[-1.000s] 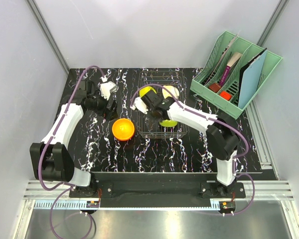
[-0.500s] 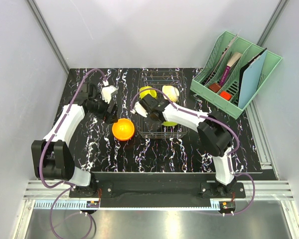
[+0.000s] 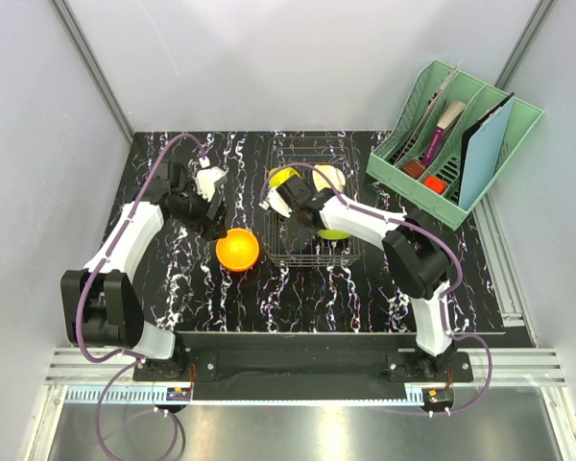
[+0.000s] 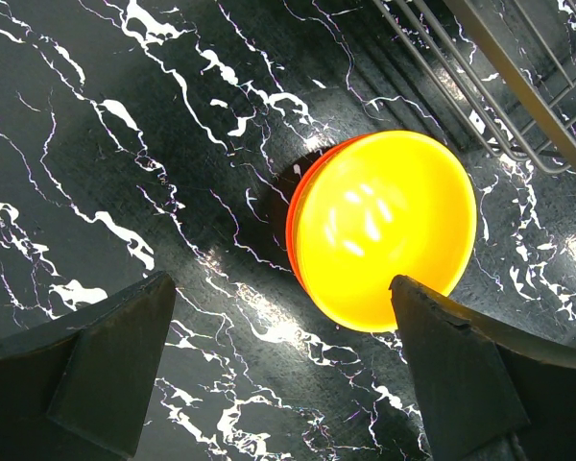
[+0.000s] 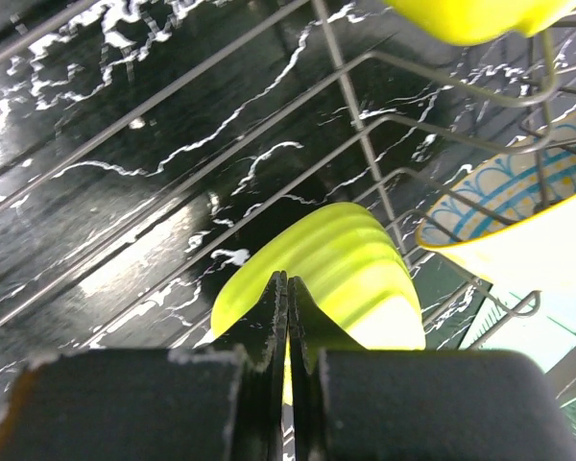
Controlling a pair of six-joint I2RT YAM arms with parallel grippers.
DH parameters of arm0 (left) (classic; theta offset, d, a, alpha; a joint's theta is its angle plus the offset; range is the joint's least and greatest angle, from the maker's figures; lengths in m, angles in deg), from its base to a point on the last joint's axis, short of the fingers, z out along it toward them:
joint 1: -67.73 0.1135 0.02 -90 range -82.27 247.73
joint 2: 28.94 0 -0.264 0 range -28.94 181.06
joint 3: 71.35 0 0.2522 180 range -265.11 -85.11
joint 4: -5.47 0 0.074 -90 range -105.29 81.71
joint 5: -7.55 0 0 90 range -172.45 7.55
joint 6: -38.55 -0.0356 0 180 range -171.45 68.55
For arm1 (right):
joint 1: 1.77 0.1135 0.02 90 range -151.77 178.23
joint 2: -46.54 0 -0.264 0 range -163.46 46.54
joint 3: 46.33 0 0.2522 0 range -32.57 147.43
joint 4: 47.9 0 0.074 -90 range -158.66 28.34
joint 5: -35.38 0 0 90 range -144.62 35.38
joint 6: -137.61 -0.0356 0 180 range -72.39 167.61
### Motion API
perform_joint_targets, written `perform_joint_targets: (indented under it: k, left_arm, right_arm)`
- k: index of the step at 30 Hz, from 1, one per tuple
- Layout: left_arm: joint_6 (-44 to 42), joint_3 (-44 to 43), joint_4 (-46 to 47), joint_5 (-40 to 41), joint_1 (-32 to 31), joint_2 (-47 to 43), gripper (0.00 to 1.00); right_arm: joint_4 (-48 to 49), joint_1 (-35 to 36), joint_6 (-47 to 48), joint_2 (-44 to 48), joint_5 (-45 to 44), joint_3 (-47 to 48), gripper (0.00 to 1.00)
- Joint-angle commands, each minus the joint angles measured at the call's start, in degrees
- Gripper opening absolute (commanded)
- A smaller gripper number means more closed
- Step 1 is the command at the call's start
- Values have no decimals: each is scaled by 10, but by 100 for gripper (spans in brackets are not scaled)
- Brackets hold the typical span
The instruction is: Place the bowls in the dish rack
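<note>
An orange bowl (image 3: 237, 249) (image 4: 384, 230) stands upright on the black marbled table, left of the dish rack (image 3: 350, 252) (image 4: 499, 86). My left gripper (image 3: 221, 223) (image 4: 280, 280) hovers open just behind the bowl, which lies ahead between the fingers and apart from them. The wire rack holds two lime bowls (image 3: 334, 233) (image 3: 284, 177) and a pale yellow bowl (image 3: 328, 178) with a blue pattern (image 5: 518, 211). My right gripper (image 3: 312, 219) (image 5: 288, 288) is inside the rack, shut, its tips over the ribbed lime bowl (image 5: 346, 269). Nothing shows held in it.
A mint-green file organiser (image 3: 456, 134) with papers and small items stands at the back right, close to the rack's far corner. Rack wires (image 5: 355, 106) surround my right gripper. The table's front edge (image 3: 336, 331) runs above the arm bases.
My left gripper has come down and nearer to the orange bowl. My right gripper has shifted a little to the right inside the rack, still shut.
</note>
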Motion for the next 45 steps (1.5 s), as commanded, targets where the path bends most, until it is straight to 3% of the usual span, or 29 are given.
perform_joint_targets:
  k: [1, 16, 22, 28, 35, 45]
  left_arm:
    - [-3, -8, 8, -4, 3, -1, 99]
    - [-11, 1, 3, -15, 3, -2, 99]
    - [-12, 5, 4, -20, 3, -3, 99]
    - [-14, 2, 2, -29, 2, 0, 99]
    - [-23, 1, -3, -25, -9, 12, 98]
    - [-28, 0, -1, 16, -38, 59, 93]
  right_arm:
    - [15, -10, 4, 8, -16, -6, 0]
    - [26, -19, 6, -3, -29, 8, 0]
    - [-29, -18, -28, 41, 59, 43, 0]
    - [-121, -18, 5, 75, 151, 41, 0]
    - [-138, -21, 45, 90, 123, -13, 0]
    - [-151, -43, 60, 94, 110, -16, 0]
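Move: The green bowl tilted in the rack is about 4 cm right of the shut right fingers, level fore-and-aft, 2 cm below. From that hand, the yellow bowl is some 12 cm ahead, 6 cm left; the patterned bowl 12 cm ahead, 4 cm right, both about level in height. The orange bowl sits about 4 cm back, 5 cm right and 9 cm below the open left hand, with the rack's middle 6 cm ahead and 22 cm right of it. Closed right fingers edge forward, then back 6 cm and right, behind green bowl; left sinks towards orange bowl. ##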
